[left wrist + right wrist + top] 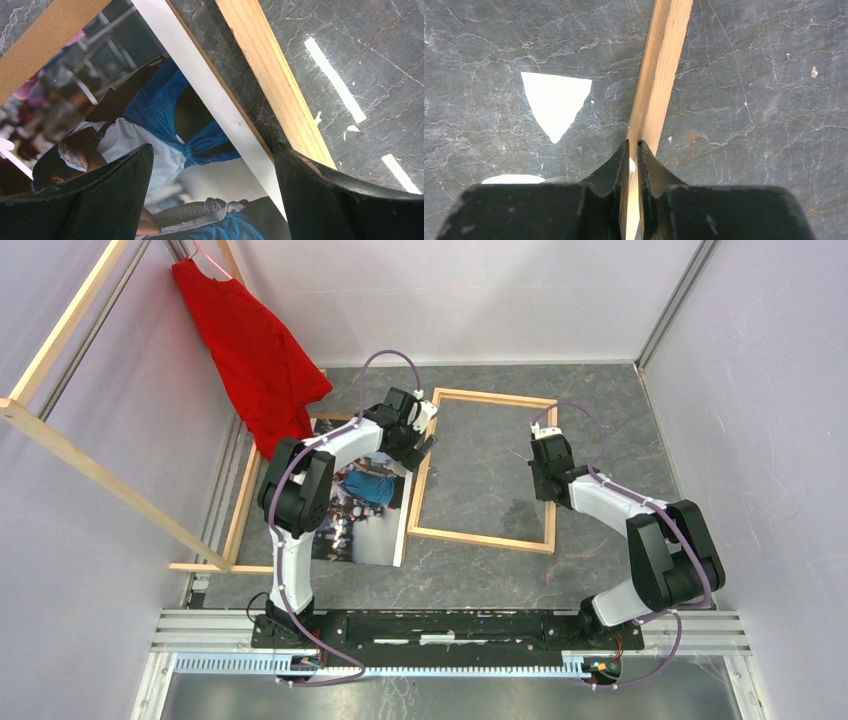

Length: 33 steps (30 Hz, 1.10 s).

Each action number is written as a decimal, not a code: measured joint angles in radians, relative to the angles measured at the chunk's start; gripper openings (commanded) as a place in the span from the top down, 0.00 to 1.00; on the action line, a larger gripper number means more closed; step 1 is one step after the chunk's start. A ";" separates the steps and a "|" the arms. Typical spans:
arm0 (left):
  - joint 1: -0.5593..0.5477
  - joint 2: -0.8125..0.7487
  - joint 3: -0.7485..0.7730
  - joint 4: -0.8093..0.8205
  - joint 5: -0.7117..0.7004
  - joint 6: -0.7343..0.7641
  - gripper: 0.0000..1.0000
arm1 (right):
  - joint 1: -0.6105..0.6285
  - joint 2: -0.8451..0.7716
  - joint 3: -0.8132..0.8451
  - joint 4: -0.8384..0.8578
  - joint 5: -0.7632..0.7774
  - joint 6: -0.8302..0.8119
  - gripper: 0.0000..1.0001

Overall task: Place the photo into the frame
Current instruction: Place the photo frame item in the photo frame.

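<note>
The photo (368, 512) lies face up left of the frame (480, 538), resting on a brown backing board (45, 45). Its blue-clad figures and white border (210, 95) fill the left wrist view. My left gripper (212, 147) hovers open over the photo's right edge, and its right finger (320, 195) sits above the frame's left bar (270, 75). In the top view that gripper (425, 440) is near the frame's far left corner. My right gripper (634, 145) has its jaws nearly shut just above the frame's right bar (664, 60), with a thin strip of wood showing between them.
A red shirt (255, 360) hangs at the back left from a long wooden rack bar (90, 465). A further wood bar (240, 502) runs along the photo's left side. White walls close in the dark marbled table (600, 410) on three sides.
</note>
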 measured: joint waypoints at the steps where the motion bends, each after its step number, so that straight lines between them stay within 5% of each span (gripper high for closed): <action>1: 0.000 0.000 0.000 0.000 0.000 0.000 0.04 | 0.005 0.002 0.000 0.000 0.010 0.000 0.88; 14: 0.000 0.000 -0.001 0.000 -0.001 0.000 0.04 | 0.049 0.022 0.019 -0.022 0.076 0.000 0.87; 21: -0.012 0.000 -0.003 0.009 0.011 0.000 0.04 | 0.089 -0.012 0.061 -0.088 -0.281 0.073 0.81; 25: -0.020 0.000 -0.006 0.011 0.018 0.000 0.04 | 0.085 -0.052 0.095 -0.089 -0.389 0.108 0.57; 29: -0.020 0.000 -0.008 0.015 0.018 0.000 0.04 | 0.045 -0.075 0.114 -0.089 -0.412 0.121 0.23; 33: -0.020 -0.002 -0.010 0.017 0.018 0.000 0.04 | -0.079 -0.083 0.109 -0.088 -0.377 0.144 0.14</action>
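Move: The photo frame's right bar lies right under the right hand's nearly shut fingertips; the bar's middle is about 5 cm farther ahead, 1 cm to the right and 2 cm down. From that hand the frame's open middle is some 8 cm ahead and 11 cm left. The left hand, wide open, has the frame's left bar about 4 cm to its right and 1 cm back, and the photo's middle roughly 12 cm left and 9 cm back. The frame's right bar is at first still borne on by the right hand's nearly shut fingers; they then come free of it, sweeping left about 10 cm across the frame's opening, rising some 5 cm and rolling left side up. Up there the fingers spread wide and the hand swings back right about 5 cm. The left hand, open and staying low beside the left bar, follows about 1 cm right. ##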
